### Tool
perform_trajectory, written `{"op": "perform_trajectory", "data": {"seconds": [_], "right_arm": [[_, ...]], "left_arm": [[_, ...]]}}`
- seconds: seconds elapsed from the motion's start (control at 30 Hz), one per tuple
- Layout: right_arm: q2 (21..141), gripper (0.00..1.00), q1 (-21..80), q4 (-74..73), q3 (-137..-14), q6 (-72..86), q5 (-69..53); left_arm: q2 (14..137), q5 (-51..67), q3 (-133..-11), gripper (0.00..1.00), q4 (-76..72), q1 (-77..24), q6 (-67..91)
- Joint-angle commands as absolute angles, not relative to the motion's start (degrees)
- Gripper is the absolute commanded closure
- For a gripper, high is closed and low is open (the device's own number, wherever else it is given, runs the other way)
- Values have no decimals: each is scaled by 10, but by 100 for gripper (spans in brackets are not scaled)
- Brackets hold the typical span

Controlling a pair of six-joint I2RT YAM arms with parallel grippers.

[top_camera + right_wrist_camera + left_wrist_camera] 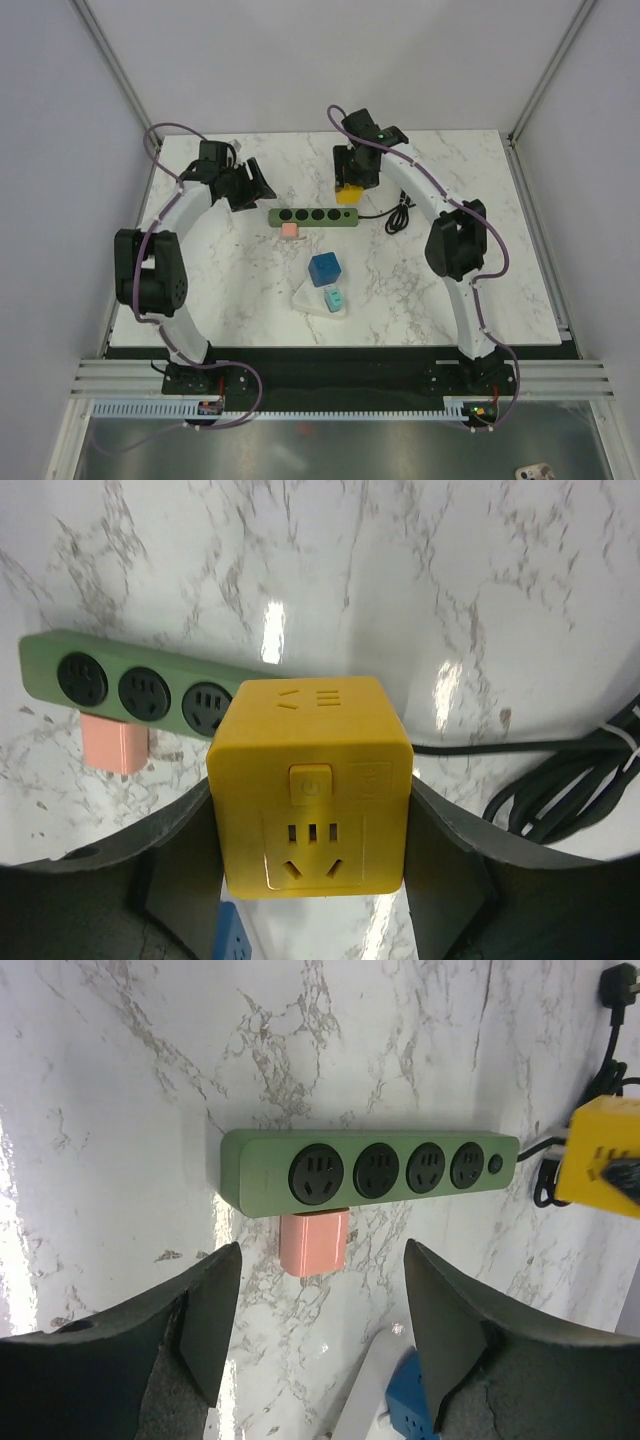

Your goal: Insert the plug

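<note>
A green power strip (314,216) with several black sockets lies mid-table; it also shows in the left wrist view (360,1168) and the right wrist view (130,685). My right gripper (312,850) is shut on a yellow cube plug (310,780), holding it over the strip's right end (348,192). A pink plug (291,230) lies against the strip's near side below the leftmost socket (314,1243). My left gripper (322,1335) is open and empty, above the table just left of the strip (243,182).
A blue cube (326,269) and a teal cube on a white piece (333,300) lie nearer the arms. The strip's black cable (398,215) coils to the right, with its end plug in the left wrist view (620,985).
</note>
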State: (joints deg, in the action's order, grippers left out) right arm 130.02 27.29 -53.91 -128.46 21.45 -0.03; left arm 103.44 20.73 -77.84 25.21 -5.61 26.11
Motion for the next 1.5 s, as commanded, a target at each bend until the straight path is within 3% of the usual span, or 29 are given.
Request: {"op": "perform_trajectory", "data": {"seconds": [0.0, 0.33, 0.63, 1.47], "right_arm": [[1278, 100, 298, -618, -1295, 254, 44], [1296, 100, 342, -602, -1319, 293, 101], [1320, 100, 343, -565, -1318, 284, 98], [1362, 100, 353, -582, -1309, 322, 122]], "left_arm": [[981, 184, -749, 27, 282, -56, 222], [883, 272, -644, 28, 253, -58, 243], [795, 246, -595, 27, 227, -58, 247], [785, 247, -590, 27, 220, -58, 248]]}}
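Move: The right hand holds the yellow plug; the power strip's cable-end socket lies about 9 cm below it, 3 cm back and 4 cm left. From that hand the coiled cable is some 13 cm right and 1 cm back, the pink plug 16 cm left and 6 cm back, both about 10 cm down. From the left hand that socket is roughly 20 cm right, 2 cm ahead and 7 cm down. Right hand carries the yellow plug back-left, then down about 4 cm towards the cable-end socket; left retreats 9 cm. ##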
